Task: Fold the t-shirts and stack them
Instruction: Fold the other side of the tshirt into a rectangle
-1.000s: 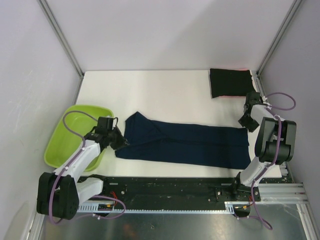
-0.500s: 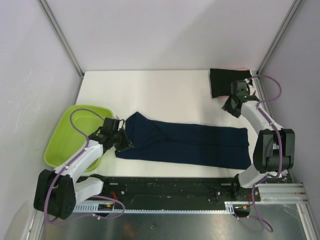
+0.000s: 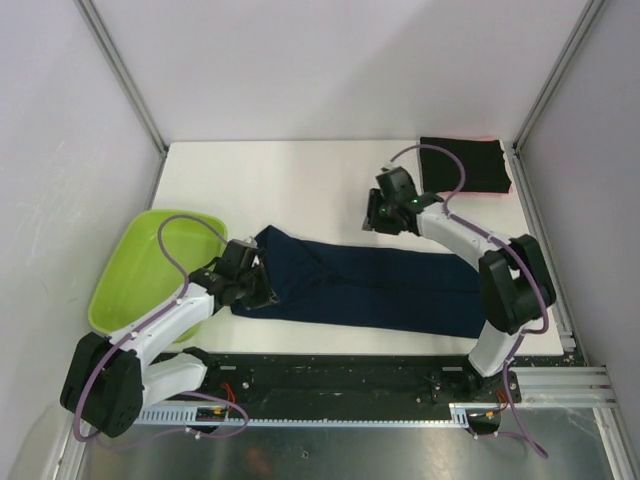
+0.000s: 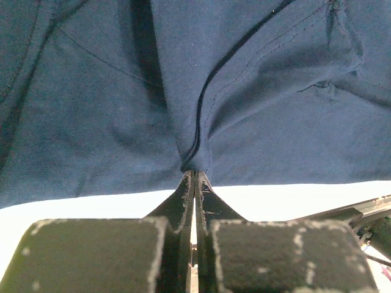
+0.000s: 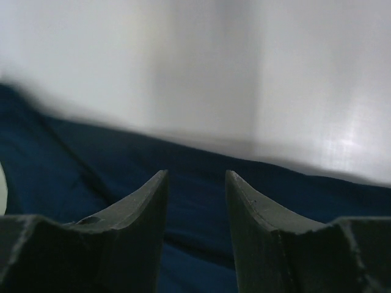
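The dark navy t-shirt lies as a long folded strip across the table's middle. My left gripper is at its near left corner. In the left wrist view its jaws are shut on a small pinch of the navy cloth. My right gripper hovers over the strip's far edge. Its fingers stand open, with navy cloth and bare white table below them. The black t-shirt sits folded in the back right corner, with a thin pink edge behind it.
A lime-green tub stands at the left edge, close to my left arm. Metal frame posts rise at both back corners. A black rail runs along the table's near edge.
My right arm swung from the back right corner leftward to the navy shirt's far edge. My left gripper shifted slightly right and pinched shut on the shirt's corner.
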Available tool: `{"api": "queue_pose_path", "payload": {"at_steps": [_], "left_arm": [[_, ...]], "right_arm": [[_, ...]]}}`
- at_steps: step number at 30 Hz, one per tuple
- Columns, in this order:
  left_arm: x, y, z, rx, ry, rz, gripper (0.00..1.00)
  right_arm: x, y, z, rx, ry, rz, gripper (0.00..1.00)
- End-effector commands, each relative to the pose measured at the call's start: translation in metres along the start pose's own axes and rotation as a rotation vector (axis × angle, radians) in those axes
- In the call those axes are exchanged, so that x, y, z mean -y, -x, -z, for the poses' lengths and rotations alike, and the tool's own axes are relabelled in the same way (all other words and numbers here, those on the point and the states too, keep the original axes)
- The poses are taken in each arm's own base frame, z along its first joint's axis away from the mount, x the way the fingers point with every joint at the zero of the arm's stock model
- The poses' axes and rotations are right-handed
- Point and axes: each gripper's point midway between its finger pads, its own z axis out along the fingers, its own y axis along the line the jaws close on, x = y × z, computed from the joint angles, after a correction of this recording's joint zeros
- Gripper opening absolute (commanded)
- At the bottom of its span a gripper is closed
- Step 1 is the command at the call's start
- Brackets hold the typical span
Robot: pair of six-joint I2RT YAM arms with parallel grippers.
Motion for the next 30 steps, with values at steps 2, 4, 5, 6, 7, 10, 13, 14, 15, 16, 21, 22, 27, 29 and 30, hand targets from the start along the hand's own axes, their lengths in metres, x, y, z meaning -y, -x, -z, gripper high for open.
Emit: {"api": "queue_pose_path", "payload": {"at_steps": [2,4,5,6,7,10,13,14,15,16,21,22,27,29,30], "left_arm": [[0.000,-0.005,-0.003,0.000,0.012,0.004,0.00],[0.000,-0.008,-0.003,-0.003,0.008,0.007,0.00],[0.000,-0.009,-0.002,-0.003,0.004,0.011,0.00],[0.001,-0.010,-0.002,-0.002,-0.001,0.014,0.00],[0.002,-0.011,-0.001,-0.001,-0.004,0.016,0.00],[0.004,-0.012,0.000,0.000,-0.011,0.016,0.00],[0.007,-0.011,0.001,0.001,-0.019,0.018,0.00],[0.008,-0.011,0.002,0.003,-0.023,0.017,0.00],[0.010,-0.011,0.003,0.005,-0.027,0.015,0.00],[0.011,-0.011,0.003,0.005,-0.032,0.015,0.00],[0.015,-0.014,0.005,0.001,-0.042,0.018,0.00],[0.016,-0.015,0.005,-0.001,-0.043,0.019,0.00],[0.016,-0.016,0.005,0.005,-0.043,0.031,0.00],[0.016,-0.016,0.005,0.006,-0.041,0.035,0.00],[0.015,-0.017,0.005,0.007,-0.039,0.035,0.00]], "right_arm": [[-0.078,-0.005,-0.009,-0.002,0.180,0.142,0.47],[-0.095,-0.017,-0.016,-0.029,0.207,0.188,0.46],[-0.103,-0.023,-0.019,-0.045,0.215,0.210,0.46],[-0.110,-0.028,-0.022,-0.058,0.221,0.233,0.46],[-0.117,-0.033,-0.024,-0.068,0.224,0.256,0.46],[-0.135,-0.046,-0.030,-0.100,0.231,0.317,0.46],[-0.147,-0.058,-0.033,-0.125,0.242,0.364,0.46],[-0.149,-0.062,-0.034,-0.132,0.245,0.376,0.46],[-0.151,-0.066,-0.034,-0.140,0.249,0.386,0.46],[-0.152,-0.069,-0.035,-0.149,0.252,0.394,0.46],[-0.153,-0.090,-0.040,-0.204,0.265,0.434,0.46],[-0.152,-0.093,-0.041,-0.213,0.264,0.440,0.46],[-0.148,-0.109,-0.048,-0.254,0.254,0.465,0.46],[-0.148,-0.113,-0.051,-0.265,0.256,0.470,0.46],[-0.149,-0.115,-0.053,-0.269,0.259,0.472,0.47]]}}
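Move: The raised crease in the t-shirt's folded-over part lies about 7 cm back, 16 cm left and 8 cm below my right hand. The shirt's far edge runs right beneath that hand, 8 cm down; its far-left corner is 6 cm ahead and 29 cm left. My left hand, already pinching the flap, has the near hem about 2 cm back and 2 cm below, with the green bin's middle some 9 cm ahead and 33 cm left. I sweep my half-open right hand about 17 cm left over the shirt's far part towards the crease, turning it some 30 degrees counter-clockwise, then bring it back and down nearly 6 cm until the fingers hang close over the crease. My shut left hand keeps its pinch on the flap and eases it about 2 cm back and right, to the near hem. ##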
